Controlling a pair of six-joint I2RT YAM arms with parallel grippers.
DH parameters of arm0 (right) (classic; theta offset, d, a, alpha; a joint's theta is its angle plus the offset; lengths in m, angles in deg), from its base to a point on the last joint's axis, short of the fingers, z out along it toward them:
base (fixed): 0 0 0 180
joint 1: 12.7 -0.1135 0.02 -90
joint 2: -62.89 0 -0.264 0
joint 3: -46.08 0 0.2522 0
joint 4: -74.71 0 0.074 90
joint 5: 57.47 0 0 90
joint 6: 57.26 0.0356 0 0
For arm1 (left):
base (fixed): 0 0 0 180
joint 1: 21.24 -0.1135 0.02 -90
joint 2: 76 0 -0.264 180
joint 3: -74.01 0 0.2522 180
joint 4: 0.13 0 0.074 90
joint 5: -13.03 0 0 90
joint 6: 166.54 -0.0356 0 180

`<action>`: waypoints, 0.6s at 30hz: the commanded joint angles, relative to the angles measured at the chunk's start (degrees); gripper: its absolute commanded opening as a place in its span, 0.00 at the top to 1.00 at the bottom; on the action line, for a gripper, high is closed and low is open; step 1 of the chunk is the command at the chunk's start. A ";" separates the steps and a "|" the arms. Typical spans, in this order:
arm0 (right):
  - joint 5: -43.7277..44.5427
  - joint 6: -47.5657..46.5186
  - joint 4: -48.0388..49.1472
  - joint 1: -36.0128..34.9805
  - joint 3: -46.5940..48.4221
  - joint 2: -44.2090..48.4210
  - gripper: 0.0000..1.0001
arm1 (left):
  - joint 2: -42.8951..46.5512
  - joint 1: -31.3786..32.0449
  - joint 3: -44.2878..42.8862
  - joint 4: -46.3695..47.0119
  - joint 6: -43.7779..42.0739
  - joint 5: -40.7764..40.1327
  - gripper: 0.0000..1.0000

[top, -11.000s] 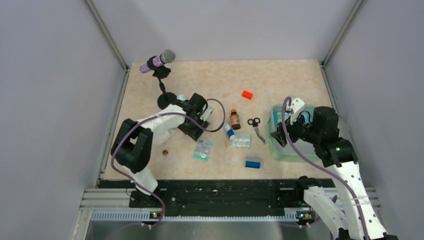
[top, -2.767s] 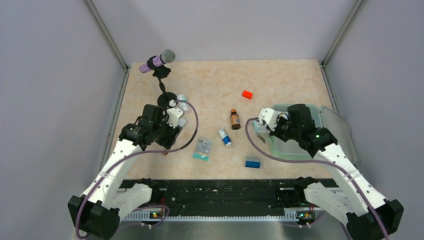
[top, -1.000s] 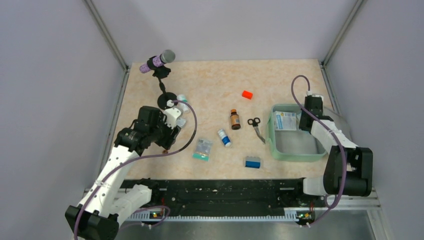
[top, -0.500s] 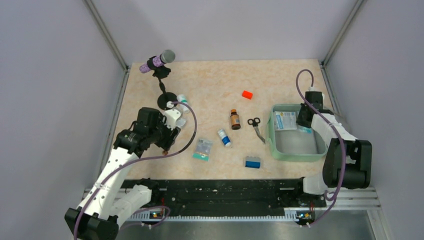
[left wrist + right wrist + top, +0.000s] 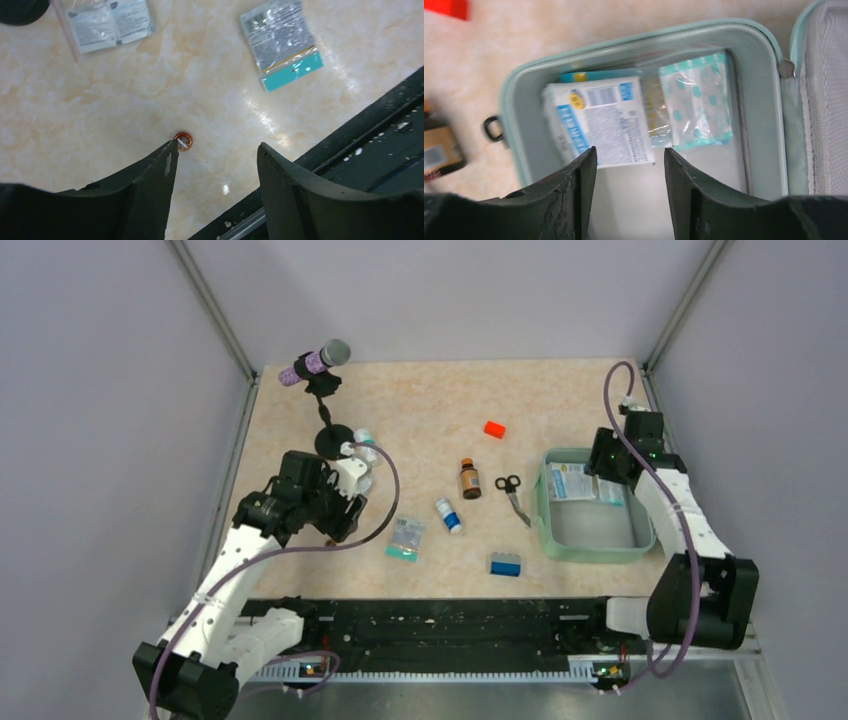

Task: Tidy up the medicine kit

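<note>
The medicine kit point(image 5: 541, 510) lies open at the right, a mint-green case point(image 5: 624, 42) with its lid point(image 5: 824, 100) folded out to the right. In its far end lie a white printed packet point(image 5: 599, 120) and a clear teal-dotted pouch point(image 5: 691, 110). My right gripper point(image 5: 630, 150) hangs open above the kit's far part point(image 5: 605, 462), nothing between its fingers. My left gripper point(image 5: 335, 525) stands open over the table at the left point(image 5: 217, 145), holding nothing. A small copper-coloured ring point(image 5: 183, 141) lies at its left fingertip.
On the table lie a silver-and-teal sachet point(image 5: 404, 538), a small white-and-blue bottle point(image 5: 449, 514), a brown bottle point(image 5: 469, 479), scissors point(image 5: 512, 495), an orange-red block point(image 5: 494, 429) and a blue block point(image 5: 506, 564). A microphone stand point(image 5: 322, 390) stands at the back left. A clear pouch point(image 5: 107, 22) lies beyond my left gripper.
My right gripper has opened and drawn back toward the far rim of the kit, leaving the clear pouch inside. The left arm has risen and moved to the left.
</note>
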 commanded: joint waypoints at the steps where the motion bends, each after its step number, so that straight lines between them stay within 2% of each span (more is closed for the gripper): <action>1: -16.14 -5.92 -0.86 0.51 2.61 10.66 0.45 | -3.95 1.67 -6.55 0.85 2.15 11.27 0.36; 4: -21.31 -9.09 0.02 0.50 0.75 15.17 0.41 | -9.67 5.14 -9.87 0.51 4.05 9.96 0.36; 8: -25.93 -15.86 0.06 0.55 -2.70 19.90 0.40 | -18.52 10.27 -11.66 0.61 6.08 4.39 0.39; 11: -36.17 -23.58 -2.61 -0.37 -5.16 23.86 0.39 | -24.27 12.28 -11.52 1.86 7.86 4.22 0.40; 13: -38.13 -28.09 -3.51 -4.76 -7.19 27.20 0.36 | -27.70 13.06 -10.60 3.63 9.39 3.65 0.40; 16: -33.53 -33.35 -4.18 -13.47 -10.52 31.79 0.32 | -32.64 13.26 -10.48 5.16 13.04 1.67 0.40; 18: -33.32 -35.12 -5.17 -15.86 -11.56 33.31 0.32 | -35.86 13.24 -10.97 5.00 15.15 0.82 0.39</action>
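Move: The packet with the teal strip lies about 12 cm right of the left hand, 3 cm ahead and 13 below. The brown cap is about 4 cm left and 2 ahead, the blue-and-white bottle 21 right and 8 ahead. From the right hand, over the tray, the packet is about 40 cm left and 11 back, 9 below, with the scissors 16 left and 3 back, the blue box 18 left and 16 back. Bring the left gripper about 9 cm right towards the packet, rising slightly, then sinking to finish 6 cm lower; keep the fingers open, tipping them some 20 degrees steeper. Meanwhile lift the right out of the tray and swing it left and back towards the scissors, 13 cm left overall, turning some 50 degrees counter-clockwise, fingers tipping up and opening wider. ##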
